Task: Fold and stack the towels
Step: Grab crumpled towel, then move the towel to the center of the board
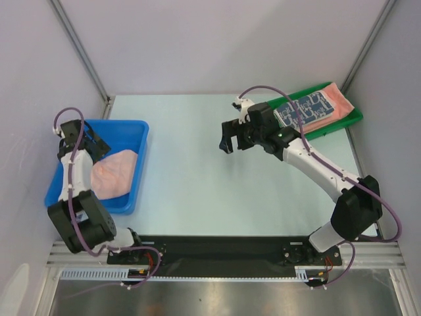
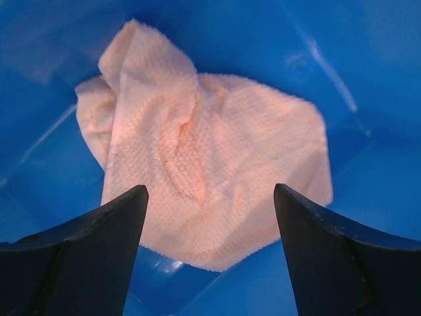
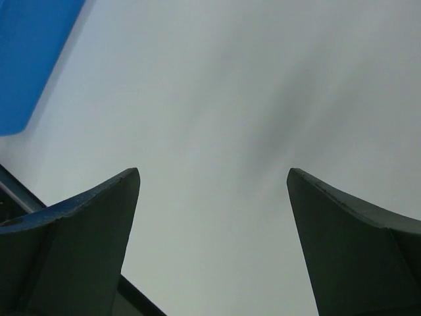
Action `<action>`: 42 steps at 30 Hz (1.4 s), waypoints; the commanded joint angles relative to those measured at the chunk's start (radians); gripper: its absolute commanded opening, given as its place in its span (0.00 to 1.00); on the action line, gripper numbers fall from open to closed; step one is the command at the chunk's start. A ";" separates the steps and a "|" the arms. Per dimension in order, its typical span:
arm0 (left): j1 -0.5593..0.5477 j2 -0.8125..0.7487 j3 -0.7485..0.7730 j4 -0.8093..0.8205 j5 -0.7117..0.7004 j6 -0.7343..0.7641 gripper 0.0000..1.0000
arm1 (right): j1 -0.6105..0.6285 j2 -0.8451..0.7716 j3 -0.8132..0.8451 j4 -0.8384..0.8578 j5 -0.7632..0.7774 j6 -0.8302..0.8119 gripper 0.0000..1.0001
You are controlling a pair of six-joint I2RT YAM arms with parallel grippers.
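Observation:
A crumpled salmon-pink towel point(image 1: 115, 171) lies in the blue bin point(image 1: 128, 128) at the left. In the left wrist view the same towel point(image 2: 217, 164) lies on the bin floor. My left gripper point(image 1: 97, 146) hangs open over the bin's far end, just above the towel, with nothing between its fingers point(image 2: 210, 224). A folded dark blue white-patterned towel point(image 1: 304, 106) lies on a folded salmon-pink towel point(image 1: 337, 105) in the green tray point(image 1: 355, 116) at the back right. My right gripper point(image 1: 227, 139) is open and empty above the bare table; it also shows in the right wrist view point(image 3: 214, 191).
Grey walls close in the table on the left, back and right. The right arm stretches from its base point(image 1: 342, 224) across the right side of the table. A corner of the blue bin point(image 3: 33, 59) shows in the right wrist view.

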 commanded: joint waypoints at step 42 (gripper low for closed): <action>-0.787 -0.113 0.294 0.131 0.436 -0.052 0.01 | -0.033 -0.413 -0.018 -0.159 0.380 0.088 1.00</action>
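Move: The crumpled pink towel lies in the blue bin almost straight below the open left hand, its middle about 14 cm down and some 2 cm back. The bin's right wall stands about 12 cm to this hand's right, level with it fore and aft, and its near wall some 17 cm back, straight behind. From the right hand the towel is about 48 cm to the left, 3 cm back and 20 cm below. The left hand drops almost straight down about 13 cm into the blue bin, fingers tipping steeper, and shuts them to pinch the crumpled towel near its middle. It then whips up nearly 40 cm and about 30 cm right past the bin's right wall, bulging forward before drawing back, turning clockwise with fingers lifting towards level, while the open, empty right hand dips slightly, then starts up and right. ##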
